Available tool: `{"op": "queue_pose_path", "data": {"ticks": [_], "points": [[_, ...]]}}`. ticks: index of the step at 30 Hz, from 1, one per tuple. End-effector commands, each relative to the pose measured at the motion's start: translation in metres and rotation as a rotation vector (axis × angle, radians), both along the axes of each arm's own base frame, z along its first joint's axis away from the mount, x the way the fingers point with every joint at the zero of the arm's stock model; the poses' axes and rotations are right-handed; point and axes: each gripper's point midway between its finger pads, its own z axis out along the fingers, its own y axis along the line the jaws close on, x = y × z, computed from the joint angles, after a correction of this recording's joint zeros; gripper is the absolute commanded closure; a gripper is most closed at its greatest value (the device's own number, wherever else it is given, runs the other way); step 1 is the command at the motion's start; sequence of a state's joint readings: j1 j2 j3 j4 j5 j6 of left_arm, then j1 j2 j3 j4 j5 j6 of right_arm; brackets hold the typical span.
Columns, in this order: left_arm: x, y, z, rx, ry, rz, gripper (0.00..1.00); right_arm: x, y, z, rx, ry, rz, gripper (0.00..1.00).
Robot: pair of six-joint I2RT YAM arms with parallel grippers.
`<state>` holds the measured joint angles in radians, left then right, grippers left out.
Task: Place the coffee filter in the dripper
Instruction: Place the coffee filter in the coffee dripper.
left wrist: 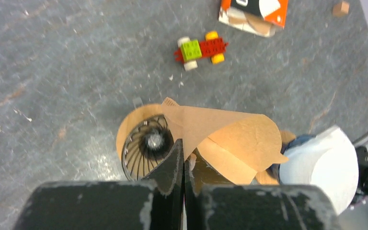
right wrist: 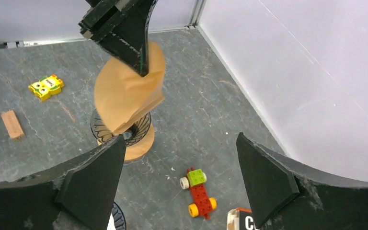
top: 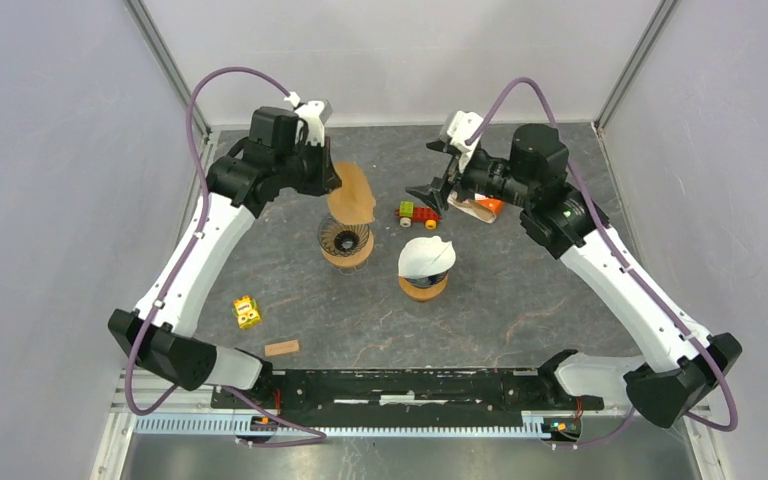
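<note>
My left gripper (top: pixel 334 181) is shut on the edge of a brown paper coffee filter (top: pixel 352 196), which hangs unfolded just above the dripper (top: pixel 346 243), a black wire cone on a round wooden base. In the left wrist view the shut gripper (left wrist: pixel 183 158) pinches the filter (left wrist: pixel 225 139) beside the dripper's open mouth (left wrist: pixel 146 146). My right gripper (top: pixel 435 172) stands open and empty, apart from the filter. From the right wrist, the right gripper (right wrist: pixel 181 139) has the table and toy car between its fingers, and the filter (right wrist: pixel 127 93) hangs over the dripper (right wrist: pixel 124 136).
A second dripper holding a white filter (top: pixel 426 262) stands right of the first. A toy brick car (top: pixel 417 213) and an orange-and-white filter box (top: pixel 480 207) lie near the right gripper. A yellow block (top: pixel 247 312) and a wooden block (top: pixel 281 348) lie front left.
</note>
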<state>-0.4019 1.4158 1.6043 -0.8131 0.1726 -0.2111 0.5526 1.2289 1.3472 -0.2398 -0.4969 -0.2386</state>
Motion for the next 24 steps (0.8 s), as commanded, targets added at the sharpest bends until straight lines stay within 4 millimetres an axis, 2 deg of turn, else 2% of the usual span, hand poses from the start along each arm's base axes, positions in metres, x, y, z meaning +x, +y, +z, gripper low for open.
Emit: {"op": "queue_pose_path", "data": {"ticks": [1,6,10,18,24], "points": [[-0.040,0.007,-0.017,0.031,0.091,-0.116,0.98,-0.008,0.022,-0.010,-0.118,-0.091,0.104,0.07],[-0.047,0.014,-0.028,0.035,0.134,-0.122,0.98,-0.042,0.059,-0.031,-0.280,-0.182,0.242,0.06],[-0.047,0.020,-0.043,0.039,0.182,-0.117,0.98,-0.059,0.083,-0.041,-0.344,-0.206,0.284,0.05],[-0.041,0.024,-0.069,-0.003,0.291,-0.111,0.98,-0.068,0.116,-0.057,-0.430,-0.208,0.320,0.04],[-0.035,0.028,-0.084,-0.004,0.330,-0.102,0.93,-0.072,0.129,-0.083,-0.498,-0.172,0.355,0.04]]}}
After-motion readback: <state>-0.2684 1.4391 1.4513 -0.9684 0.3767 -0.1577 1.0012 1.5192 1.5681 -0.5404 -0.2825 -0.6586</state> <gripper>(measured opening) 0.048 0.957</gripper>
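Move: The brown filter hangs from the left hand's closed fingers, above the grey dripper, whose middle is about 4 cm back, 2 cm right and 17 cm below. The blue dripper with the white filter is roughly 9 cm back, 20 cm right and 18 cm below, the toy car some 5 cm ahead, 18 cm right and 29 cm below. From the empty right hand, the brown filter is about 15 cm left, level fore and aft, and 12 cm below. Still pinching the brown filter, the left hand lowers it towards the grey dripper, about 8 cm down, drawing back 4 cm early on and easing left, while its fingers tip some 20 degrees further downward. The right hand, wide open, sweeps left towards the filter, also down and back, rolling its left side down and swinging counter-clockwise; it hasn't gripped the filter. ##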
